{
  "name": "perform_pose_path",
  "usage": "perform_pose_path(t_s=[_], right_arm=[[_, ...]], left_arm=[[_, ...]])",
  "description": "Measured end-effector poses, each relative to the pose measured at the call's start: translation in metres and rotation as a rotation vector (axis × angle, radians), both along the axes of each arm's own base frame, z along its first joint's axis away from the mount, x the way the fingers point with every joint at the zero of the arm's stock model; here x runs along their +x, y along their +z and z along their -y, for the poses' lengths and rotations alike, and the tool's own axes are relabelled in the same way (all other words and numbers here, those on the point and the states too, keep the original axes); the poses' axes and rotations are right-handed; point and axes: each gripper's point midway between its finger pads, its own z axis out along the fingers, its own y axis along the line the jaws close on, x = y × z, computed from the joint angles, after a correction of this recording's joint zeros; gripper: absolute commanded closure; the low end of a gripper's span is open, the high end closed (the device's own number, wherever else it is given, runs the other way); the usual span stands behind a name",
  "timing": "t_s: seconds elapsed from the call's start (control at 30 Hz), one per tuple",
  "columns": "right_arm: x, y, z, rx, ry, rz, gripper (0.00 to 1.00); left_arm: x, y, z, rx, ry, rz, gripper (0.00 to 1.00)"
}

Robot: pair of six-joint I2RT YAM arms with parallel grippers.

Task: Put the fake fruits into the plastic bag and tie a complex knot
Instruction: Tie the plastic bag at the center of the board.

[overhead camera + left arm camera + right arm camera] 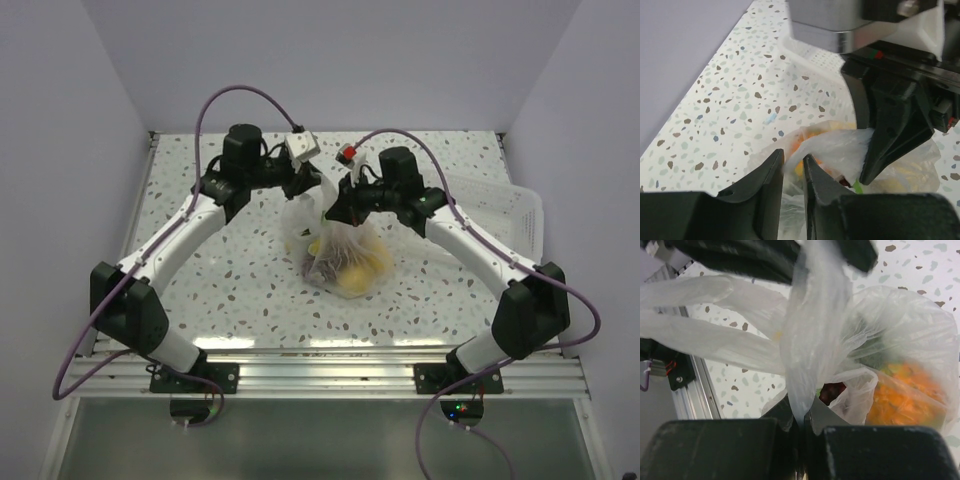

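The plastic bag [345,255] lies at the table's middle with the fake fruits inside: yellow ones [355,275], an orange one [900,395] and a dark reddish one [832,391]. My right gripper [805,422] is shut on a strip of the bag's neck [812,340] that rises between its jaws. My left gripper [792,161] hovers just above the bag [840,150], its jaws a narrow gap apart, with the strip's end lying loose at the tips. The right gripper's fingers [890,135] are close beside it. Long bag ears [705,315] cross; whether they form a knot I cannot tell.
A white slotted tray [500,205] stands at the right, behind the right arm. The metal rail [320,365] runs along the near edge. Both arms meet over the bag, their wrists almost touching. White walls close in the back and sides.
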Motion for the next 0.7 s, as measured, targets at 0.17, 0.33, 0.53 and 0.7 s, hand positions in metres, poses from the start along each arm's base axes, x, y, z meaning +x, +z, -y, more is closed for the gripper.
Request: perform_pose_path(t_s=[0.17,0.33,0.53,0.7], right_arm=[[-0.002,-0.004,0.005,-0.014,0.006,-0.015,1.0],[-0.003,-0.006,0.013,-0.025,0.013,-0.025,1.0],[-0.006,-0.012,0.019,-0.055,0.02,-0.033,1.0],[-0.011,-0.018,0.024,-0.095,0.042,-0.034,1.0]], left_arm=[[0.02,0.013,-0.044,-0.131,0.074,-0.134,0.39],[0.016,0.023,-0.096,-0.194,0.128,-0.188,0.24],[-0.043,0.045,-0.084,-0.185,-0.059,-0.11,0.1],[-0.069,0.037,-0.056,-0.149,-0.198,-0.067,0.1]])
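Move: My right hand has the bag neck pinched between its shut fingers. That neck lies some 6 cm back, 3 cm right and 5 cm below my left hand, which has just begun to part its fingers around the bag's twisted free end. From my right hand, the orange fruit in the bag is roughly 5 cm ahead, 3 cm right and 15 cm below, and the yellow fruit about 8 cm back, 4 cm right and 16 cm down. I spread my left fingers nearly full wide and let go of the bag's free end, pulling left about 9 cm and slightly forward, away from the neck. Then, with the fingertips tipped up some 10 degrees, my left hand swings back about 9 cm and comes right about 4 cm, ending higher than it began. My right hand keeps its pinch on the neck and eases 2–3 cm right and a little down. ##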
